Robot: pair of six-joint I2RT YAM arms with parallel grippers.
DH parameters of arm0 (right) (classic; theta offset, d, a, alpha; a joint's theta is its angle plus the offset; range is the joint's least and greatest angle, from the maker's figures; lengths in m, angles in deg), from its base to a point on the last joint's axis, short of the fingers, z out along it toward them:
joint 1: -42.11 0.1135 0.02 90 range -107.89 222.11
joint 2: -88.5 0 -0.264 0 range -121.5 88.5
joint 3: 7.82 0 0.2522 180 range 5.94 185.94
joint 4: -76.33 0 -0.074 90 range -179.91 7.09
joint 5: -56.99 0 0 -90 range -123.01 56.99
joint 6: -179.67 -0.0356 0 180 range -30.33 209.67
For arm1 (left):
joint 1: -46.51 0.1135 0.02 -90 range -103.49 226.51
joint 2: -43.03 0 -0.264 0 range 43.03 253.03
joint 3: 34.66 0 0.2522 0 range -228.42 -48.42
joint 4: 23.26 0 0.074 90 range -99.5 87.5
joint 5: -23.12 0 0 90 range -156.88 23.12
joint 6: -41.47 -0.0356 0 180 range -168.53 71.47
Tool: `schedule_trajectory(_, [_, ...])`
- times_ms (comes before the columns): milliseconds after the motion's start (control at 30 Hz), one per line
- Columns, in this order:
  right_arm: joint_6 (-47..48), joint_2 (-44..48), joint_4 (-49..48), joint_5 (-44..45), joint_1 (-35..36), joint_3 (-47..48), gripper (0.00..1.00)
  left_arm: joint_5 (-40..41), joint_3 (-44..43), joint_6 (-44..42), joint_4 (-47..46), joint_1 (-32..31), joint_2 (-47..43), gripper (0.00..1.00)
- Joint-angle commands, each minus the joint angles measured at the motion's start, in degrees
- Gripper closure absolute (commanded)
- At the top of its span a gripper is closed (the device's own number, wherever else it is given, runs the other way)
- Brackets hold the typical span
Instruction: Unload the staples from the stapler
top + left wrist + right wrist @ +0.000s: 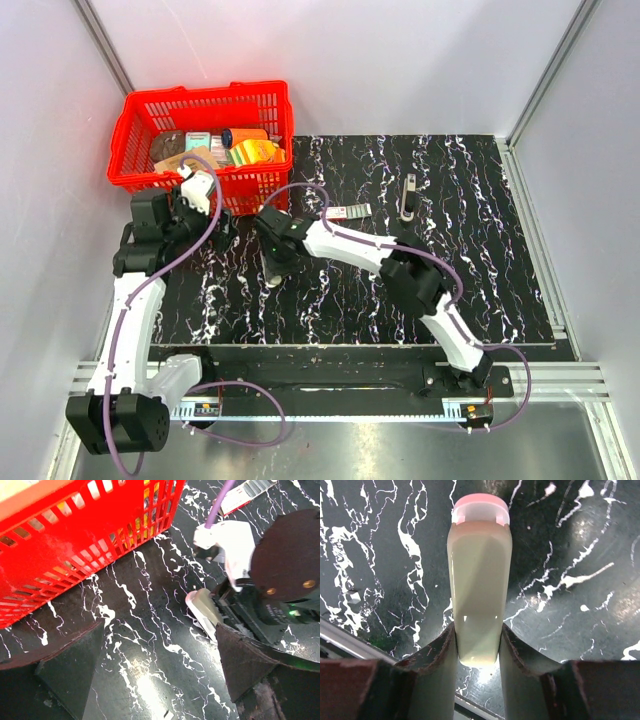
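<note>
A black object with silver parts lies on the marbled mat at the back right, away from both grippers. My right gripper is shut on the stapler, pale beige with a whitish-pink end, and holds it low over the mat left of centre. The stapler also shows in the left wrist view, sticking out of the right gripper. My left gripper is open and empty over bare mat, beside the red basket and just left of the right gripper.
The red basket with several packets stands at the back left, close to the left gripper; its wall fills the upper left of the left wrist view. A flat red-and-white packet lies mid-mat left of the black object. White walls enclose the table.
</note>
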Motion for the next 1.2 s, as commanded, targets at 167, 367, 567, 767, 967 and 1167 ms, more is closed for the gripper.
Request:
schedule_trajectory(167, [2.78,-14.17,16.79,2.63,2.42,25.18,0.54,1.56,2.66,1.92,-4.14,0.60,-0.40,0.01])
schedule_trajectory(367, [3.84,-12.87,19.00,6.13,2.51,29.07,0.26,2.44,2.75,1.66,-4.32,1.12,0.04,0.01])
schedule_trajectory(567, [5.68,-4.62,19.53,11.84,1.72,24.25,0.18,2.09,2.49,1.83,-3.88,1.12,1.18,0.01])
schedule_trajectory(767, [6.39,10.75,14.02,18.45,-6.52,4.95,0.16,0.25,1.69,1.31,-2.83,1.12,0.92,0.01])
schedule_trajectory(967, [8.31,21.94,6.26,25.91,-21.98,-11.09,0.21,-1.95,3.71,1.83,-3.53,-0.36,0.13,0.01])
schedule_trajectory(1167, [12.45,16.42,6.52,29.35,-32.72,-7.59,0.20,4.46,6.26,0.78,-3.53,-7.66,0.13,0.01])
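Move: The right gripper still holds the pale stapler; the spot to lay it is barely 3 cm below, about 2 cm to its left and 1 cm back. From that gripper, the black-topped second stapler lies some 19 cm ahead and 38 cm right, and the staple pack about 15 cm ahead and 22 cm right, both some 3 cm lower. The left gripper, open, has the set-down spot roughly 10 cm to its right, level fore and aft, about 21 cm below. Ease the right gripper left about 3 cm and slightly down to lay the pale stapler on the table, then open the fingers and let go. Lift clear and sweep fast to the right and forward towards the second stapler, ending some 30 cm right, 10 cm higher, with the wrist swinging clockwise. Let the open left gripper sink a few centimetres towards the released stapler. ##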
